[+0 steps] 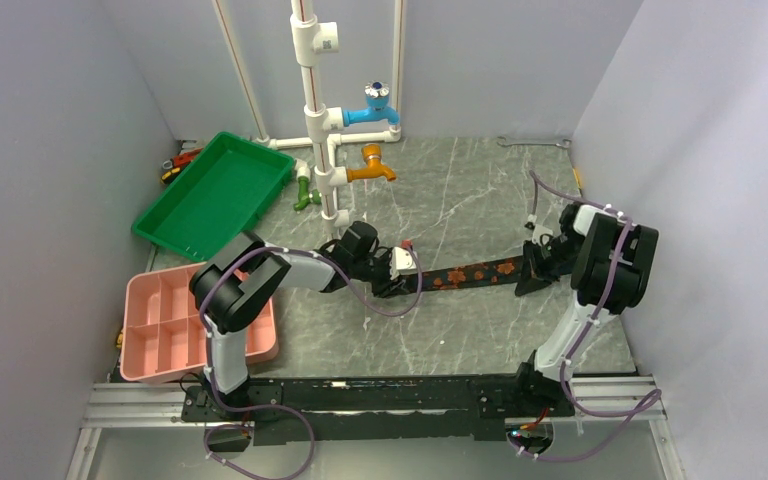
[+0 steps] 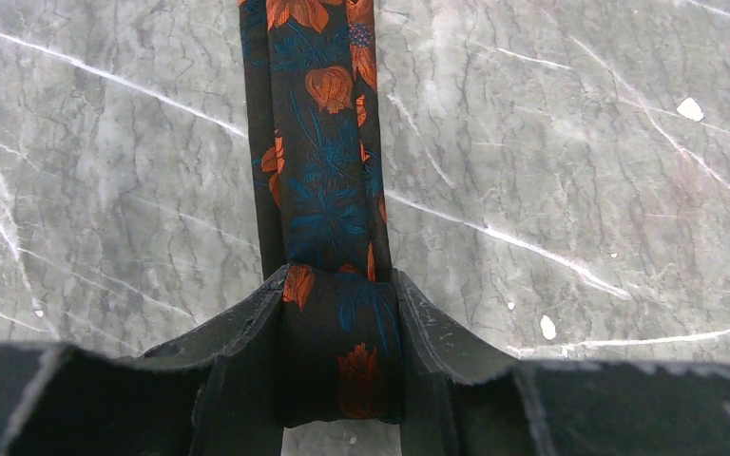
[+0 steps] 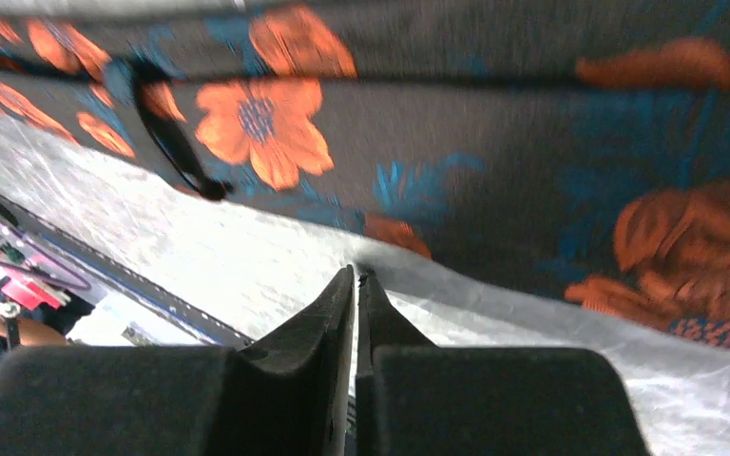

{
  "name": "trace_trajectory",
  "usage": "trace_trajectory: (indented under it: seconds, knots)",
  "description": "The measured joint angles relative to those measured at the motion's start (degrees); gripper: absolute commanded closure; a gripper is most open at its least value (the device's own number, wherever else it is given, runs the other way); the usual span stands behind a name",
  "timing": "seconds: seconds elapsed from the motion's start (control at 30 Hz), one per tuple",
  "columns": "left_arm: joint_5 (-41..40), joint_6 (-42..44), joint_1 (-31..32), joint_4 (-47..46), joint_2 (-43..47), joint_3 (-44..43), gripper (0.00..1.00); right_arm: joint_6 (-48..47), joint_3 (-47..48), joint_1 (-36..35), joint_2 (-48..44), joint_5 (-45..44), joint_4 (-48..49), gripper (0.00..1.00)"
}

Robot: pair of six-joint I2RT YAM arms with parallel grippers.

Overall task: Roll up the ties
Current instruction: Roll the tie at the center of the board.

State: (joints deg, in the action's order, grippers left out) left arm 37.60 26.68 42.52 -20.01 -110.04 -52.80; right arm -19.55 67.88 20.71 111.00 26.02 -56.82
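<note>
The tie [image 1: 475, 272], black with orange-red flowers, lies stretched across the marble tabletop between the two arms. My left gripper [image 1: 402, 268] is shut on its rolled end. In the left wrist view the small roll [image 2: 337, 351] sits between the jaws of the left gripper [image 2: 339, 280], and the unrolled strip [image 2: 328, 142] runs straight away from it. My right gripper [image 1: 532, 270] is at the tie's wide end. In the right wrist view the right gripper [image 3: 356, 274] is shut, its tips at the edge of the wide fabric [image 3: 494, 142]; I see nothing between them.
A green tray [image 1: 215, 195] stands at the back left and a pink compartment tray [image 1: 165, 320] at the near left. A white pipe stand [image 1: 320, 120] with blue [image 1: 375, 105] and orange [image 1: 375, 165] taps rises behind the left gripper. Grey walls close in both sides.
</note>
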Motion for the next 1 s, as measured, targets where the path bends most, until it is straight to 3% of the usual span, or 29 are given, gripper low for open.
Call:
trace_trajectory:
  seconds: [0.17,0.47,0.67,1.0]
  knots:
    - [0.0,0.0,-0.2,0.5,0.2,0.0,0.73,-3.3,0.1,1.2,-0.9,-1.3,-2.3,0.89]
    - [0.0,0.2,-0.2,1.0,0.2,-0.2,0.73,-4.2,15.2,4.9,-0.3,-2.6,1.0,0.90]
    - [0.0,0.0,-0.2,1.5,0.2,-0.5,0.73,-2.7,14.6,5.4,5.5,-9.7,4.6,0.93]
    - [-0.3,-0.1,0.1,1.2,0.6,0.1,0.75,-3.4,10.1,8.6,2.5,-12.5,6.1,0.96]
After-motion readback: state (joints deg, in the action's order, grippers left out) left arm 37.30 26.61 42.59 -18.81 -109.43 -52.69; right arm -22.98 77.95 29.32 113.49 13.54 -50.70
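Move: The right hand, shut, is down at the tie's near edge; the tie's loose end portion lies about 12 cm to its right, 4 cm farther out and 1 cm lower. The rolled part is some 35 cm to its left and 1 cm nearer the base. The left hand already grips that roll between its fingers; from it the loose end is about 46 cm to the right and 4 cm ahead, the white pipe's foot some 17 cm left and 11 cm ahead. The left keeps the roll; the right hops right and forward about 11 cm onto the tie, then sweeps back. ##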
